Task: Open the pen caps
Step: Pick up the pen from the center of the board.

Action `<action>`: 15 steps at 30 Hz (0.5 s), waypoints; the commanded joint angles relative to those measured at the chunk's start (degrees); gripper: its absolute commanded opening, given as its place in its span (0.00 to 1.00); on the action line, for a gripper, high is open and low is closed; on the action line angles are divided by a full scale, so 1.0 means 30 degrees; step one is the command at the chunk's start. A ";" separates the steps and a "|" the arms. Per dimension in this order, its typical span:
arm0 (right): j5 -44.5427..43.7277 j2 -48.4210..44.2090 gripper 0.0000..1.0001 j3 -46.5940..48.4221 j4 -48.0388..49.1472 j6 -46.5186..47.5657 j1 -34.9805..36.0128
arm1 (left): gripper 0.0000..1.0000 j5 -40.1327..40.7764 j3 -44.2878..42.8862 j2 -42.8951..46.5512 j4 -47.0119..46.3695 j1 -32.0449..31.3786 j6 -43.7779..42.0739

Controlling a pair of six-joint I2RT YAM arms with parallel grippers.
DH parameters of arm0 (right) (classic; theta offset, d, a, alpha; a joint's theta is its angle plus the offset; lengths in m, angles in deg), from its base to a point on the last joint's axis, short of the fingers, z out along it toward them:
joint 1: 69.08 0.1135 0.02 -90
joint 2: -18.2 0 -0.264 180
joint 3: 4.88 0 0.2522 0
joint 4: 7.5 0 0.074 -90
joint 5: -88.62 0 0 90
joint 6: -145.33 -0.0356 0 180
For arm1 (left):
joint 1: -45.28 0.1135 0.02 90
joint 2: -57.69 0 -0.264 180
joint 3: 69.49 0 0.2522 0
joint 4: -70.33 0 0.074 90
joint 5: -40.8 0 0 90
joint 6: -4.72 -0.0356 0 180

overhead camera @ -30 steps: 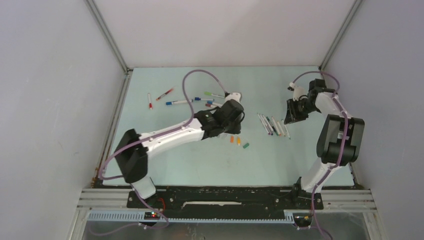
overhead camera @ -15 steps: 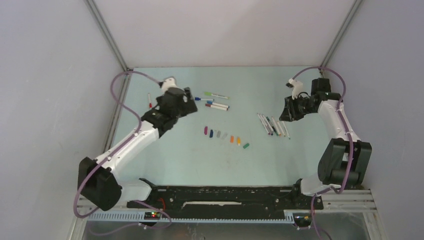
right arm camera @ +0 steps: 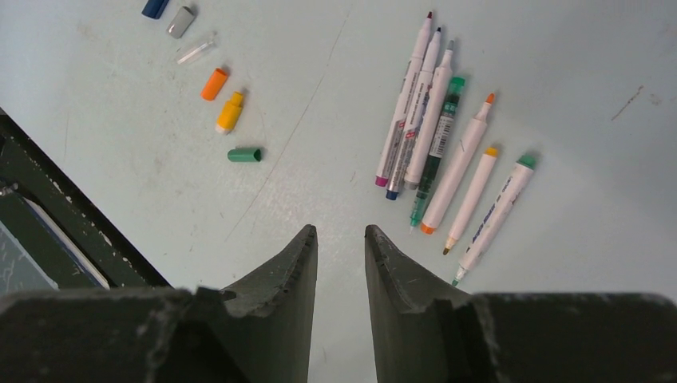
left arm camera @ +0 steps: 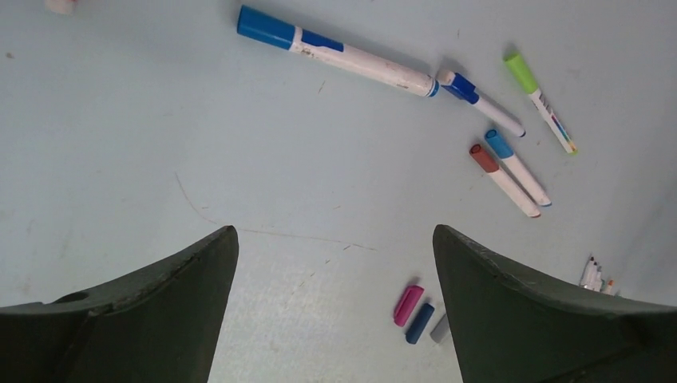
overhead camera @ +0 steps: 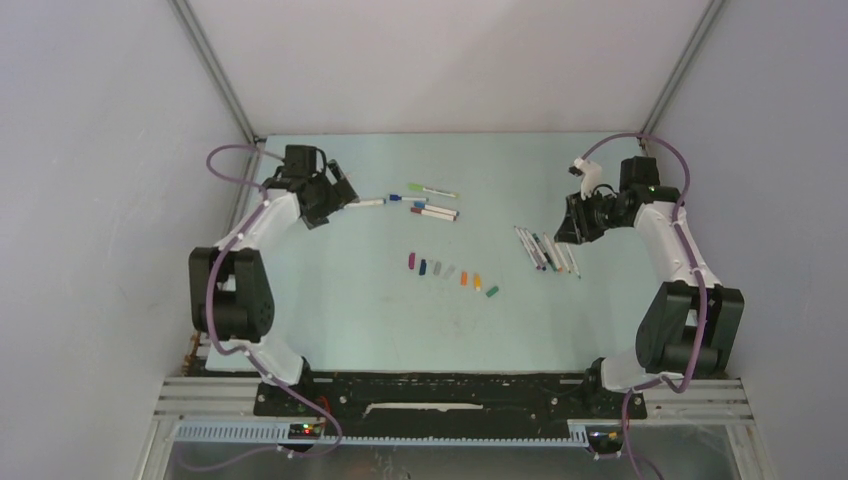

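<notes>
Several loose pen caps point(overhead camera: 450, 273) lie in a row mid-table, from pink to green; pink point(left arm camera: 408, 304), blue and grey ones show in the left wrist view, orange point(right arm camera: 214, 83), yellow and green point(right arm camera: 244, 155) in the right. Several uncapped pens point(overhead camera: 545, 250) point(right arm camera: 435, 128) lie side by side at the right. Capped pens point(overhead camera: 432, 201) lie at the back: a long blue one point(left arm camera: 335, 52), a green-capped one point(left arm camera: 539, 102), red and blue ones. My left gripper point(overhead camera: 335, 195) point(left arm camera: 334, 239) hangs wide open and empty at the back left. My right gripper point(overhead camera: 572, 230) point(right arm camera: 341, 231) stands narrowly open and empty beside the uncapped pens.
Grey walls and metal frame posts point(overhead camera: 225, 95) close in the table on three sides. The black base rail point(overhead camera: 450, 405) runs along the near edge, and a dark edge point(right arm camera: 56, 215) shows left in the right wrist view.
My left arm swung from the middle of the table to the back left, and its jaws opened wide. The pink, blue and grey caps it covered now show. The right arm shifted slightly.
</notes>
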 commanded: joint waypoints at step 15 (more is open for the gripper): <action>-0.0404 -0.0598 0.31 0.0015 0.0263 0.0599 0.1033 | 0.88 0.1025 -1.5284 -0.9861 0.9316 -0.0208 0.7364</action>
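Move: Lying about 12 cm ahead of the left hand, barely to its right and some 11 cm below, is the large blue-capped marker. The orange-red pen is about 17 cm ahead and 7 cm left; the red pen, 12 cm ahead and 13 cm left; the small blue pen, 14 cm ahead and 14 cm right. From the right hand, the large marker is roughly 22 cm ahead, 45 cm left and 14 cm below. Reaching forward about 8 cm at nearly constant height, the empty left hand closes in on the large blue-capped marker from the near side. As it goes, the wrist turns some 15 degrees counter-clockwise and tips the fingers about 10 degrees farther down; they stay wide open, clear of the board. ##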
